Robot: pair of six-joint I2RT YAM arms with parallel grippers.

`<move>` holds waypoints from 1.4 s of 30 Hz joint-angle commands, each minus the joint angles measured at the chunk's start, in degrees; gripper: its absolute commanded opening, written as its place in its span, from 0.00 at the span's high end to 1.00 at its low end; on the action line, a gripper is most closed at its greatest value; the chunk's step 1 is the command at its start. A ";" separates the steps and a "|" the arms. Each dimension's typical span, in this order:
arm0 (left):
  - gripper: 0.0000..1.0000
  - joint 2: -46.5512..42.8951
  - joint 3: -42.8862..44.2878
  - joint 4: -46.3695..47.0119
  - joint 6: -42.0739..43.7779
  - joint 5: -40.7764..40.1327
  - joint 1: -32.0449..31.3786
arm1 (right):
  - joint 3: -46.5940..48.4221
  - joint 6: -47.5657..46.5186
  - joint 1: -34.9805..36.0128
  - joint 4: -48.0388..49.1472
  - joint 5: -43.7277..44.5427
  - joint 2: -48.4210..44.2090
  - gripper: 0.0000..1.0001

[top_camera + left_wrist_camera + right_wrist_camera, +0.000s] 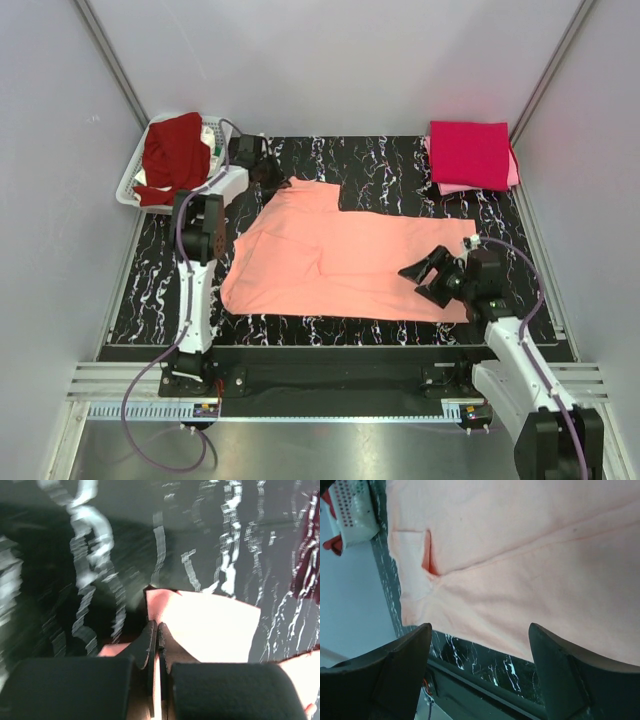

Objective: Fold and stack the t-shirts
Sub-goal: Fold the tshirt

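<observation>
A salmon-peach t-shirt lies spread across the black marbled mat. My left gripper is shut on the shirt's far left corner, the cloth pinched between the pads. My right gripper is open and empty, hovering over the shirt's near right part. A folded crimson-magenta t-shirt lies on a light pink one at the far right. A dark maroon-red t-shirt hangs over the white basket.
The white plastic basket stands at the far left corner; it also shows in the right wrist view. Grey walls close in both sides and the back. A metal rail runs along the near edge.
</observation>
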 commanded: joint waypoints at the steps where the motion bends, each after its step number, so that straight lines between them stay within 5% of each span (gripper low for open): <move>1: 1.00 -8.25 -2.33 -2.09 -0.47 -4.37 3.47 | 12.57 -2.60 0.43 -4.85 10.09 7.46 0.14; 8: 1.00 -12.82 -0.66 -11.66 1.11 -5.51 5.93 | 37.89 -11.82 -0.89 -14.79 23.88 33.30 0.18; 18: 1.00 -11.52 5.22 -22.12 6.11 -5.43 6.37 | 63.96 -15.69 -9.06 -18.99 23.62 57.73 0.28; 20: 1.00 -10.64 6.80 -23.97 5.86 -5.51 6.37 | 68.91 -16.92 -10.03 -20.24 25.83 63.28 0.36; 42: 1.00 -10.72 5.58 -24.24 4.63 -1.82 6.37 | 81.51 -17.54 -13.11 -16.55 27.41 85.44 0.44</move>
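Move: The right hand, empty and open, has the t-shirt's far right corner about 22 cm ahead, 17 cm to its right and 7 cm below; the folded stack lies some 18 cm beyond that corner, and the near right corner is 6 cm back and 11 cm right of the hand. The left hand already pinches the sleeve's left corner; the sleeve's other corner is about 13 cm to its right, the basket 26 cm left and 3 cm farther out. Forward and to its right, the right hand sweeps fast towards the t-shirt's far right corner, about 30 cm out, arching up 5 cm before sinking; it tips down, turns clockwise, rolls its right side up, and its fingers narrow partway around the corner. The left hand keeps its pinch, pulling the sleeve corner left and up towards the basket, then draws back a little and holds. ##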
